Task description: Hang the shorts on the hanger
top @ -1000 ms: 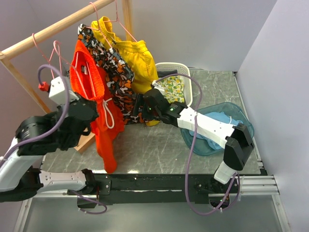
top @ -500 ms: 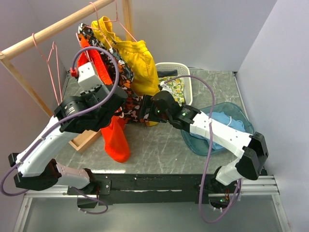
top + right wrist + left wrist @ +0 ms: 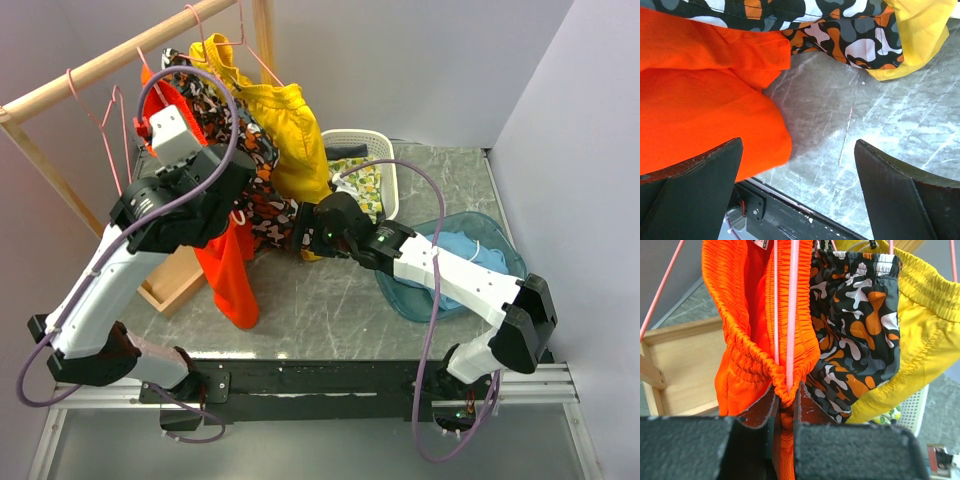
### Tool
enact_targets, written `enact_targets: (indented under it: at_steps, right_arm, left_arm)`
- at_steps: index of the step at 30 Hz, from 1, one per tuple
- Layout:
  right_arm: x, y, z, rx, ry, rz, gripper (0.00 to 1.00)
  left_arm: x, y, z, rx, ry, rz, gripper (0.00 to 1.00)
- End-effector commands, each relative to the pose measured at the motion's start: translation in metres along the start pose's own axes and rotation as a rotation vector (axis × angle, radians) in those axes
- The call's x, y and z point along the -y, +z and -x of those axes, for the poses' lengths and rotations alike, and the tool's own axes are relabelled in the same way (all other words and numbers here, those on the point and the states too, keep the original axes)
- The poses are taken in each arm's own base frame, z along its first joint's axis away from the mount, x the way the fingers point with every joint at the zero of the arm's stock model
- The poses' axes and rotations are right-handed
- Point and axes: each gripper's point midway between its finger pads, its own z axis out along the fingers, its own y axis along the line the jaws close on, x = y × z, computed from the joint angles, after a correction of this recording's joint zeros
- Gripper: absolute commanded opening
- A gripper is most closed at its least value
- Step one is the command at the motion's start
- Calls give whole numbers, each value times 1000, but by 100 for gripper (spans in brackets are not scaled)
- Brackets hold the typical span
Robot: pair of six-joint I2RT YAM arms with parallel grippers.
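The bright orange shorts (image 3: 232,280) hang down from my left gripper (image 3: 235,198), which is raised beside the clothes rail. In the left wrist view the gripper (image 3: 785,405) is shut on the bunched orange waistband (image 3: 747,350) together with a pink hanger wire (image 3: 792,315) that runs up through the waist opening. My right gripper (image 3: 305,235) is low over the table by the shorts' leg. Its view shows it (image 3: 797,175) wide open with nothing between the fingers and the orange fabric (image 3: 700,100) just to its left.
Camouflage shorts (image 3: 255,195) and yellow shorts (image 3: 285,125) hang on the wooden rail (image 3: 100,65). A spare pink hanger (image 3: 105,130) hangs further left. A wooden crate (image 3: 170,285), a white basket (image 3: 388,160) and a teal basin (image 3: 500,255) stand on the marble table (image 3: 340,300).
My left arm has swung to the right, carrying the orange shorts and hanger towards the rail. The right arm has shifted slightly and stays open.
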Motion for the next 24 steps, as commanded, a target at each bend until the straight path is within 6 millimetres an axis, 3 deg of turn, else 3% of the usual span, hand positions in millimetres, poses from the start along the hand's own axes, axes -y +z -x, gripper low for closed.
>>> enact_targets:
  at_steps: [1,11,24]
  right_arm:
    - [-10,-17,10,35,-13,39,100]
    - [-10,-24,13,43,-25,45,100]
    - [-8,-24,11,28,-37,33,100]
  left_arm:
    - [6,6,23,75,-28,18,1]
    - [12,24,39,109,-53,72,1]
    - [-4,44,59,146,-64,141,1]
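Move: The left hand already pinches the orange shorts' waistband together with the hanger; the free stretch of wooden rod it is heading for lies about 15 cm ahead, 9 cm left and 8 cm above. The camo shorts hang some 12 cm ahead, 5 right and 8 lower, and the empty hangers about 8 ahead, 14 left, at its height. From the idle right hand the rod spot is roughly 15 ahead, 26 left, 30 up. The left hand carries the pinched shorts and hanger forward about 4 cm towards the rod, then left. ##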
